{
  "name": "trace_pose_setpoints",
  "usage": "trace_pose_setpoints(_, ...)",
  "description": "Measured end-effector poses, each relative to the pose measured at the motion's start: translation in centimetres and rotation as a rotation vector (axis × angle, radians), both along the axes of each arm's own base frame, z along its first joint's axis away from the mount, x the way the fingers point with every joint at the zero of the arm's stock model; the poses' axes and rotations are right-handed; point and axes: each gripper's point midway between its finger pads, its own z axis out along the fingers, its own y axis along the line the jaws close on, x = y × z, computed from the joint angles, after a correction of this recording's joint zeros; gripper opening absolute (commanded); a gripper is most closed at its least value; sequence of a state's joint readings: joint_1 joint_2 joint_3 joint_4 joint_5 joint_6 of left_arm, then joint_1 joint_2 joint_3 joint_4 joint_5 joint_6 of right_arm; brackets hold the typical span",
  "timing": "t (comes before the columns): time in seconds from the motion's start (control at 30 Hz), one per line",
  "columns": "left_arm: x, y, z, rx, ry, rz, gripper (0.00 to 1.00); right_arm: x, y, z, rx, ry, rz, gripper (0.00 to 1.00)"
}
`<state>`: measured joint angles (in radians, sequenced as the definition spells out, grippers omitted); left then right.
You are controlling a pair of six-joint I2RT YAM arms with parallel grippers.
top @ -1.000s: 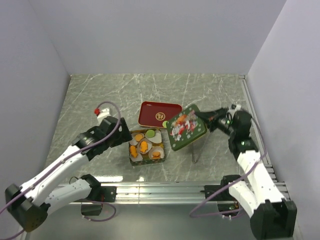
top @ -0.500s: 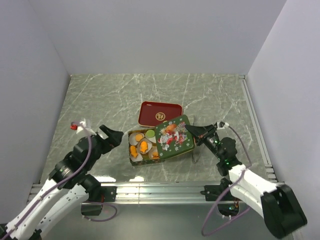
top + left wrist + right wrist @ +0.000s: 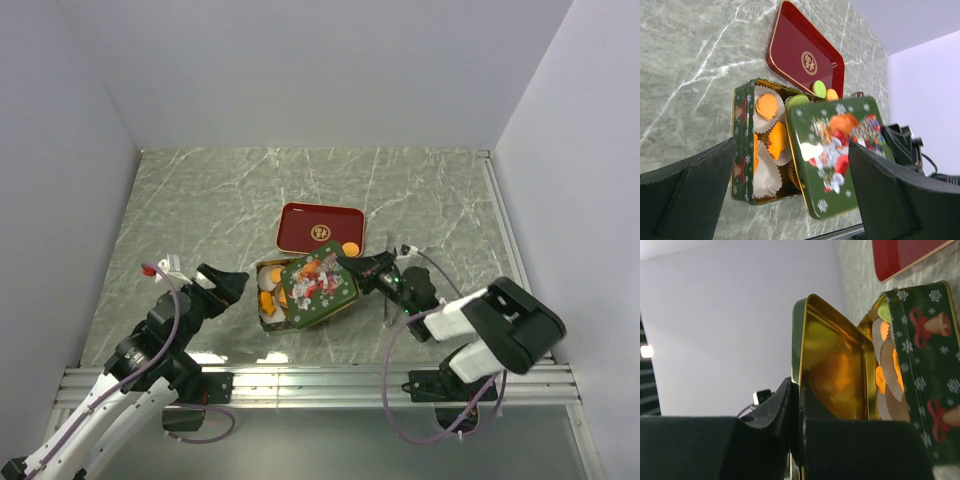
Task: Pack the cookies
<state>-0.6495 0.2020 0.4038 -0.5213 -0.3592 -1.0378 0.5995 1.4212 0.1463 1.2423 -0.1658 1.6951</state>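
Observation:
The green Christmas tin (image 3: 264, 300) sits mid-table with orange cookies (image 3: 767, 105) in white paper cups and a green one (image 3: 797, 100) at its far side. My right gripper (image 3: 352, 270) is shut on the edge of the tin's lid (image 3: 318, 288), which hangs tilted over the tin's right half. In the right wrist view the fingers (image 3: 785, 405) pinch the lid's rim (image 3: 799, 340), its gold inside facing the tin (image 3: 925, 365). My left gripper (image 3: 232, 283) stands open just left of the tin, holding nothing. A green cookie (image 3: 819, 88) and an orange cookie (image 3: 831, 94) lie on the red tray (image 3: 800, 55).
The red tray (image 3: 315, 225) lies just behind the tin. A thin metal tool (image 3: 389, 308) rests on the table right of the tin, under my right arm. White walls close in left, right and back; an aluminium rail (image 3: 320, 380) runs along the near edge.
My right gripper has carried the lid leftward and lower, from beside the tin to over its right half. My left arm has turned its gripper but kept it just left of the tin.

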Motion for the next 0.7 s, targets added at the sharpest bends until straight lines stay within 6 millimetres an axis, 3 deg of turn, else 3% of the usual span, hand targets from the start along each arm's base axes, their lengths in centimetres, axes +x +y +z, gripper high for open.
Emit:
trace_pose_setpoints(0.17, 0.3, -0.6, -0.8, 0.01, 0.031, -0.012, 0.99, 1.7, 2.0, 1.2, 0.023, -0.014, 0.003, 0.0)
trace_pose_setpoints(0.33, 0.5, -0.9, -1.8, 0.043, 0.073, -0.019, 0.99, 1.3, 4.3, 5.4, 0.071, -0.131, 0.04, 0.0)
trace_pose_setpoints(0.53, 0.8, -1.1, -1.6, 0.04, 0.065, -0.021, 0.99, 0.4, 7.0, 10.6, 0.111, -0.294, 0.071, 0.0)
trace_pose_setpoints(0.7, 0.8, -0.9, -0.2, -0.02, 0.017, -0.001, 0.99, 0.8, 7.3, 10.2, 0.072, -0.293, 0.026, 0.0)
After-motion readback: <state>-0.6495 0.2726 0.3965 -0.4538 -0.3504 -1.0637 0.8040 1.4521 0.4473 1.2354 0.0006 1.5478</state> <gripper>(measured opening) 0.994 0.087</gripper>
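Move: The cookie box, its lid still off, has its middle about 12 cm to the right hand's left, nearly level with it fore and aft, and some 12 cm below; that hand already holds the lid by its right edge. The red tray lies roughly 19 cm ahead and 6 cm left, 15 cm down, and the loose orange cookie 14 cm ahead and 1 cm right at tray height. From the left hand the box is about 4 cm ahead and 13 cm right, 14 cm lower. The green lid, still pinched by its edge in the right hand, is lifted about 10 cm and carried some 7 cm left across the box; the first bit goes level, left and slightly forward, before the climb, which eases off and just starts to sink. The wrist tips up about 15 degrees. The left hand, open and empty, dips a couple of centimetres and comes back up. ##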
